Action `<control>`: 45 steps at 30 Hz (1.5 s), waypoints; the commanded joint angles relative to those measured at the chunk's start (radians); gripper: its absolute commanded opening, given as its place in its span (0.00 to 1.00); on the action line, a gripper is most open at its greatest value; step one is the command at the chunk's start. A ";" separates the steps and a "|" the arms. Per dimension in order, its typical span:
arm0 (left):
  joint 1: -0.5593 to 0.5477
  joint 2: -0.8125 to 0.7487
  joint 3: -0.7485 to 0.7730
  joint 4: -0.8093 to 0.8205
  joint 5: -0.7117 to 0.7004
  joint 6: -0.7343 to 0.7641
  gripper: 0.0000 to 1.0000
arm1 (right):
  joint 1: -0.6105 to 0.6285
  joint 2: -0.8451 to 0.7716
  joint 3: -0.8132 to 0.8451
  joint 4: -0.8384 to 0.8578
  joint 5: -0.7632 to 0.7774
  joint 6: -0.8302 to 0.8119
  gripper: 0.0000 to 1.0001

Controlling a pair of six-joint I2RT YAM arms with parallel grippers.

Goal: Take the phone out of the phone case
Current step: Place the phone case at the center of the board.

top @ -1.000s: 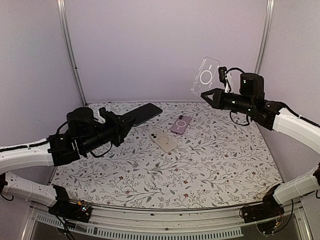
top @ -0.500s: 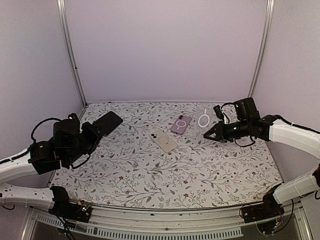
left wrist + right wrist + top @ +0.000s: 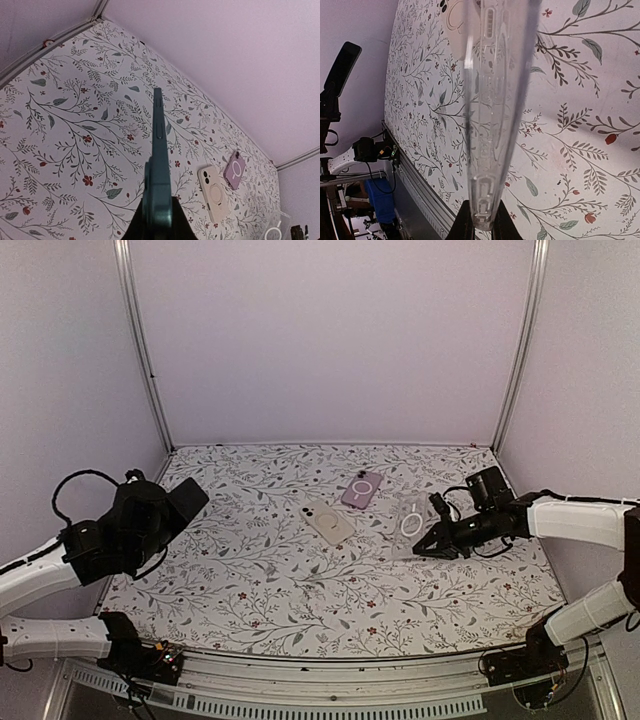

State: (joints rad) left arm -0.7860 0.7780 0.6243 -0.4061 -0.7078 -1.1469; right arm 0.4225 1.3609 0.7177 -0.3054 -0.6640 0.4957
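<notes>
The dark teal phone (image 3: 187, 496) is out of its case and pinched at its lower end by my left gripper (image 3: 165, 510), shut on it, well above the table's left edge. In the left wrist view the phone (image 3: 159, 160) stands edge-on, rising from the gripper (image 3: 158, 227). The clear phone case (image 3: 410, 524) with a white ring is empty and held by my right gripper (image 3: 429, 542), shut on it, just above the table at the right. Seen from the right wrist, the case (image 3: 492, 100) runs edge-on away from the gripper (image 3: 481, 224).
A cream cased phone (image 3: 328, 523) and a pink cased phone (image 3: 362, 489) lie face down mid-table between the arms. The floral table cover (image 3: 300, 590) is walled at the back and both sides. The right wrist view shows the table's front rail (image 3: 415, 200).
The right arm has brought the clear case down from high in the air to just above the table. The left arm has pulled back left and lower with the phone.
</notes>
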 commanded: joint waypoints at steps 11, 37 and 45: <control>0.160 0.106 -0.054 0.212 0.196 0.199 0.00 | -0.030 0.027 -0.109 0.086 -0.009 0.067 0.04; 0.242 0.328 0.039 0.431 0.646 0.662 0.00 | -0.030 -0.071 -0.082 -0.035 0.217 0.088 0.78; 0.009 0.326 0.069 0.438 0.360 1.073 0.00 | -0.029 -0.119 -0.023 -0.050 0.283 0.051 0.93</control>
State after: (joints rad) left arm -0.6918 1.1126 0.6605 -0.0200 -0.2024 -0.3340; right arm 0.3969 1.2743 0.6537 -0.3367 -0.4385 0.5758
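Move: The clear phone case, still pinched along one edge by the right hand, is bound for bare tabletop about 2 cm to that hand's left, level with it in reach and some 6 cm below. At table height too, the cream phone lies about 15 cm ahead and 21 cm left of this hand, the purple phone about 26 cm ahead and 12 cm left. From the left hand, the laying spot is some 50 cm right, level and 16 cm lower; the cream phone is about 32 cm right, 15 cm ahead. The clear case is lowered by the right hand, about 5.5 cm down and slightly back towards the table; the fingers then open wide and let go, and the hand backs off upward and forward, easing right. Meanwhile the left hand keeps hold of the teal phone, carrying it roughly 10 cm right and 4 cm forward towards the cream phone, dipping then rising again, and turning clockwise some 40 degrees while its left side rolls up. ##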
